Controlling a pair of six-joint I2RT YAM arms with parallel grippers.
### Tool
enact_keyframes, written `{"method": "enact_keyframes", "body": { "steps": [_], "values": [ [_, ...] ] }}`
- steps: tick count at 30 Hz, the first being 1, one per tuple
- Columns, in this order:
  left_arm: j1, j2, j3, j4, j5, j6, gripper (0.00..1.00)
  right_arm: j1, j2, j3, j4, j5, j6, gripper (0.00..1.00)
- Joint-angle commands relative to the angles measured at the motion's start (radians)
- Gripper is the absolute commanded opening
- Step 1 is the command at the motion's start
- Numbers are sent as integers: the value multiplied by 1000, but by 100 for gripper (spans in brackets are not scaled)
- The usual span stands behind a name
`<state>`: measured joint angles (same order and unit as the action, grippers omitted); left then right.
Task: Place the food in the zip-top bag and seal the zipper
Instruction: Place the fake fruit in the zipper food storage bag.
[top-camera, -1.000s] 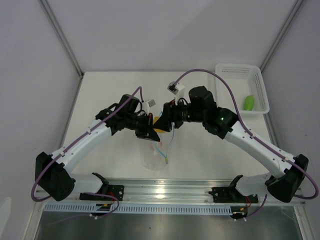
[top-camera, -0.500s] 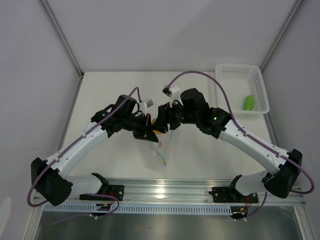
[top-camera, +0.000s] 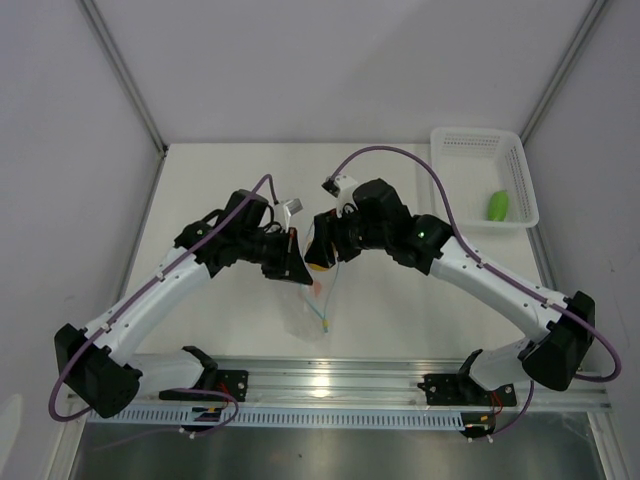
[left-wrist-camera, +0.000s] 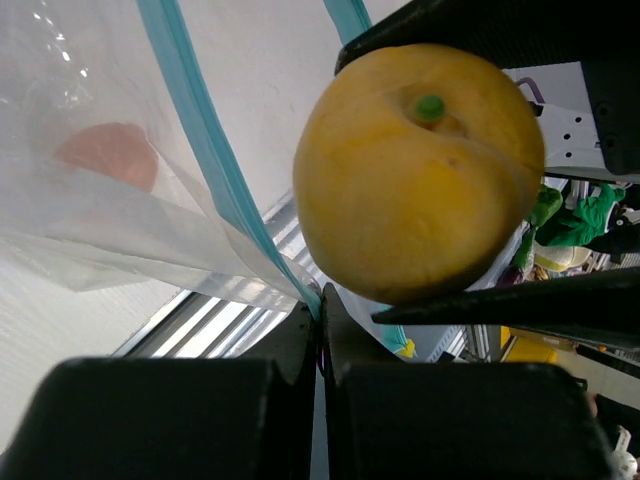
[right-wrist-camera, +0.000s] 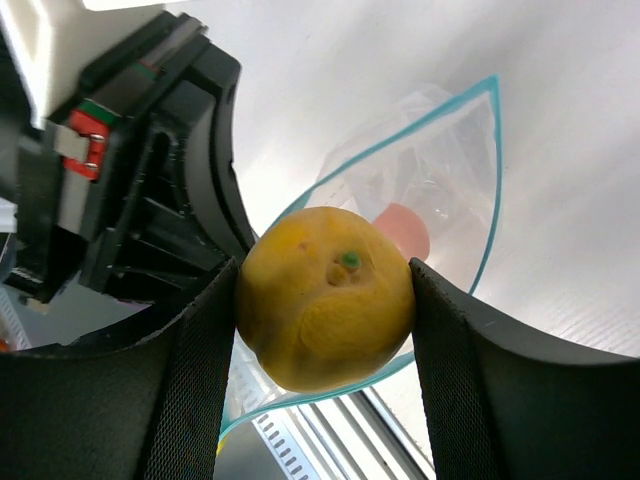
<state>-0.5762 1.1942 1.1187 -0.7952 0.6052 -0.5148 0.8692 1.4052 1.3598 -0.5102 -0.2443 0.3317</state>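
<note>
My right gripper (right-wrist-camera: 325, 300) is shut on the round orange-yellow food (right-wrist-camera: 325, 295), holding it just over the open mouth of the zip-top bag (right-wrist-camera: 445, 185). The teal zipper (right-wrist-camera: 487, 195) curves round that opening. My left gripper (left-wrist-camera: 322, 300) is shut on the bag's rim at the zipper (left-wrist-camera: 195, 130), holding the clear bag (top-camera: 311, 305) up off the table. The orange food (left-wrist-camera: 420, 170) hangs right beside the left fingers. A small reddish piece (right-wrist-camera: 405, 228) lies inside the bag. The oblong green food (top-camera: 497, 205) sits in the white basket (top-camera: 520, 165).
The white lattice basket stands at the table's far right corner. Grey walls close in the white table (top-camera: 220, 180) on three sides. A metal rail (top-camera: 330, 385) with the arm bases runs along the near edge.
Both arms have shifted a little to the left together. The right gripper with the orange food has closed in on the bag's mouth. The bag hangs higher and narrower.
</note>
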Motion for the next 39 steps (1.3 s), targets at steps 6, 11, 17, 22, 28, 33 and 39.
{"method": "enact_keyframes", "body": {
  "steps": [6, 11, 17, 22, 28, 33, 39],
  "values": [
    [7, -31, 75, -10, -13, 16, 1, 7, 14, 10, -17, 33, -5, 0],
    [7, -21, 78, 8, 1, -4, 1, 5, 21, 13, -25, 31, -8, 8],
    [7, -16, 81, 17, 1, -14, 1, 5, 26, 19, -31, 43, -17, 44],
    [6, 1, 90, 28, 8, -22, 1, 5, 26, 32, -45, 74, -26, 74],
    [6, 19, 98, 45, 21, -33, 1, 5, 20, 41, -51, 92, -39, 96],
    [7, 39, 108, 48, 22, -33, 1, 4, 14, 47, -54, 105, -52, 96],
    [6, 62, 112, 57, 31, -33, 1, -1, 9, 70, -65, 111, -59, 96]
  ]
}}
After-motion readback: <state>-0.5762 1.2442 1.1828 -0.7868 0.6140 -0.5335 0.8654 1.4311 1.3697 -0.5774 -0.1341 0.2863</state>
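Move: Holding the yellow fruit, the right hand has the bag's open mouth about 4 cm below it and 2 cm back, neither left nor right. The pink fruit already in the bag lies roughly 13 cm below this hand, 3 cm back and 1 cm left. From the left hand, which already pinches the zipper edge, the mouth's middle is some 2 cm ahead and 3 cm right, about level. Right sinks about 2 cm at the bag mouth, then opens, easing forward-right, releasing yellow fruit; left keeps pinching. ##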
